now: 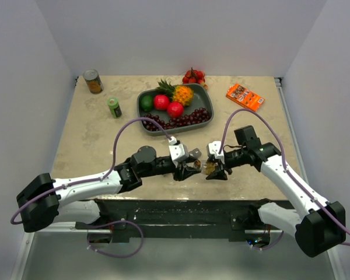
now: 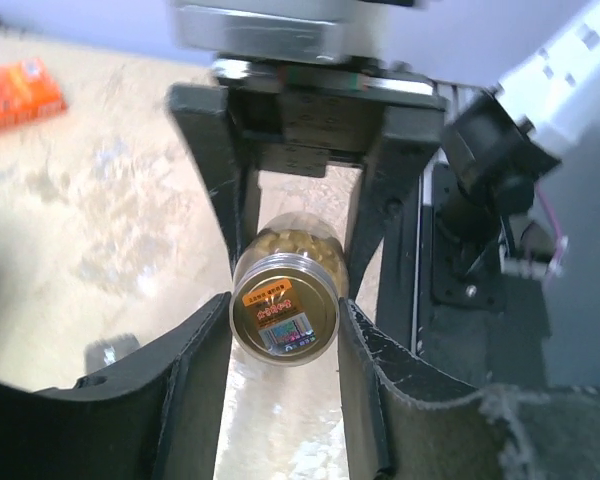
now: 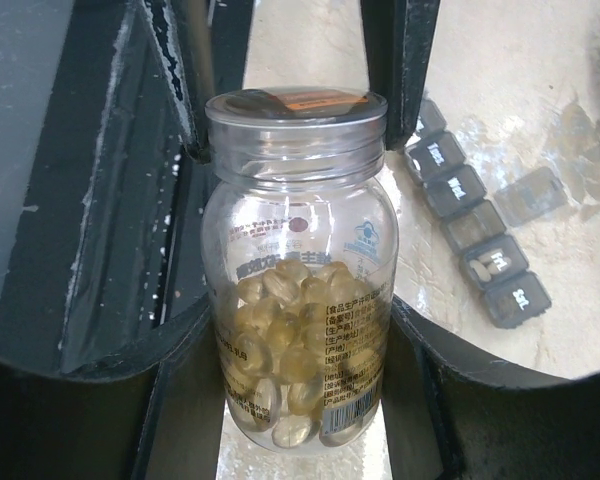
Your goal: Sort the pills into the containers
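My right gripper [image 3: 298, 320] is shut on the body of a clear pill bottle [image 3: 300, 250] that holds yellow softgel pills [image 3: 290, 320]. The left gripper [image 2: 283, 310] is shut on the bottle's lid [image 2: 283, 322], one finger pressed against each side. In the top view both grippers meet over the table's front middle, the left gripper [image 1: 191, 166] facing the right gripper [image 1: 213, 167]. The containers [image 3: 475, 215], a dark-grey strip of small square compartments, lie on the table left of the bottle. One compartment has its lid open, and another holds white pills [image 3: 490, 265]. The top view hides most of the strip.
A grey tray [image 1: 203, 98] of fruit sits at the back middle. A can [image 1: 93, 81] and a small green bottle [image 1: 114, 107] stand at the back left. An orange box [image 1: 245, 97] lies at the back right, and red fruit [image 1: 193, 76] behind the tray.
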### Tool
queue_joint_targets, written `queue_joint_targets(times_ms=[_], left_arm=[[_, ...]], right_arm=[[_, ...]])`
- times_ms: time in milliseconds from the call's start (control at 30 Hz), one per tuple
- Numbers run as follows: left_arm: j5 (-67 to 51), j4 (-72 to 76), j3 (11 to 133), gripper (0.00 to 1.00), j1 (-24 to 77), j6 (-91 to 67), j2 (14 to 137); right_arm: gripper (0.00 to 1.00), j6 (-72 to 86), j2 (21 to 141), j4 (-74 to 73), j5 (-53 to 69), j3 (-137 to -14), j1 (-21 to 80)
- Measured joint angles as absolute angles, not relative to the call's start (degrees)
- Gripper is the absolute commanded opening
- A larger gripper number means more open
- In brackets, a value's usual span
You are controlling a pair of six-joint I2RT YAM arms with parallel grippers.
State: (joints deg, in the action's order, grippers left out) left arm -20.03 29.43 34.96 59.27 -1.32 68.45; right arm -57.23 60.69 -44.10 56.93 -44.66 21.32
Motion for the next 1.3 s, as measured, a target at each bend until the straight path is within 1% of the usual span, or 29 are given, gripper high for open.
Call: queue_joint_targets(times_ms=[133, 200, 300, 400, 433, 467, 500, 533, 567, 600, 667, 700, 867, 900, 967, 1033, 1167, 1300], left_arm=[[-10.3, 25.2, 36.7, 0.00, 59.3, -16.9, 68.3], [-4.2, 19.6, 39.3, 0.00, 59.7, -28.1, 68.3], [1.5, 11.2, 43.7, 0.00, 59.8, -44.4, 69.0], [3.4, 7.7, 45.5, 0.24, 59.7, -55.4, 70.5], [3.5, 7.6, 45.5, 0.40, 59.6, -58.2, 71.1], [3.6, 7.6, 45.5, 0.45, 59.4, -60.9, 71.7], [3.6, 7.4, 45.5, 0.60, 59.4, -62.3, 72.1], [3.6, 7.2, 45.5, 0.67, 59.3, -63.8, 72.3], [3.7, 7.0, 45.5, 0.71, 59.3, -64.3, 72.4], [3.7, 6.5, 45.6, 0.81, 59.3, -64.9, 72.3], [3.8, 4.6, 45.6, 0.87, 59.3, -65.3, 71.8], [3.9, 4.0, 45.5, 0.92, 59.3, -65.3, 71.5], [3.4, 3.7, 43.6, 0.95, 58.0, -63.4, 66.8], [2.6, 4.7, 42.4, 0.97, 57.3, -62.2, 65.4], [0.9, 6.5, 39.9, 0.99, 55.8, -58.8, 62.8], [-3.1, 10.2, 36.3, 0.99, 53.8, -52.2, 59.6], [-15.9, 18.2, 28.5, 0.99, 51.8, -30.7, 53.8], [-24.3, 23.7, 24.2, 0.99, 51.9, -12.7, 52.3]], right_arm=[[0.00, -52.8, 60.7, -40.3, 54.3, -44.7, 21.3], [0.00, -50.6, 60.7, -38.0, 53.1, -44.6, 21.4], [0.00, -47.5, 60.7, -34.9, 51.9, -44.6, 21.4], [0.00, -45.6, 60.7, -34.5, 50.2, -44.6, 21.3], [0.00, -45.1, 60.7, -34.7, 49.7, -44.5, 21.3], [0.00, -44.8, 60.8, -34.9, 49.1, -44.3, 21.3], [0.00, -44.5, 60.7, -35.0, 48.8, -44.1, 21.2], [0.00, -44.3, 60.8, -35.1, 48.6, -44.0, 21.1], [0.00, -44.2, 60.8, -35.2, 48.6, -43.9, 21.0], [0.00, -44.1, 60.8, -34.9, 48.7, -43.8, 21.0], [0.00, -43.8, 60.7, -33.9, 49.0, -43.8, 20.7], [0.00, -43.7, 60.7, -33.6, 49.0, -43.8, 20.6], [0.00, -43.5, 60.7, -32.9, 49.0, -43.8, 20.4], [0.00, -43.5, 60.7, -32.9, 49.0, -43.8, 20.4], [0.00, -43.5, 60.7, -32.9, 49.2, -43.8, 20.3], [0.00, -44.1, 60.7, -33.2, 49.6, -43.8, 20.2], [0.00, -48.6, 60.7, -35.6, 52.4, -43.8, 20.1], [0.01, -53.5, 60.7, -38.6, 54.7, -43.8, 20.1]])
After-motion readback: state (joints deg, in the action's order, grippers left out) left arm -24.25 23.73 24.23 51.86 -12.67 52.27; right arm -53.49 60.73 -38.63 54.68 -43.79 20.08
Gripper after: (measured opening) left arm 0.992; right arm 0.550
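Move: The lid of the pill bottle is already pinched between the left fingers, only about 1 cm right of that hand's point; the bottle's middle is roughly 5 cm to its right. The pill organizer lies on the table some 8 cm ahead, 3 cm left and 14 cm below, the fruit tray about 30 cm ahead and 7 cm left. From the right hand, holding the bottle, the lid is about 6 cm left and 2 cm lower. Right hand holding the bottle, left twists the lid top-forward about 70 degrees, opens, withdraws some 6 cm left. ##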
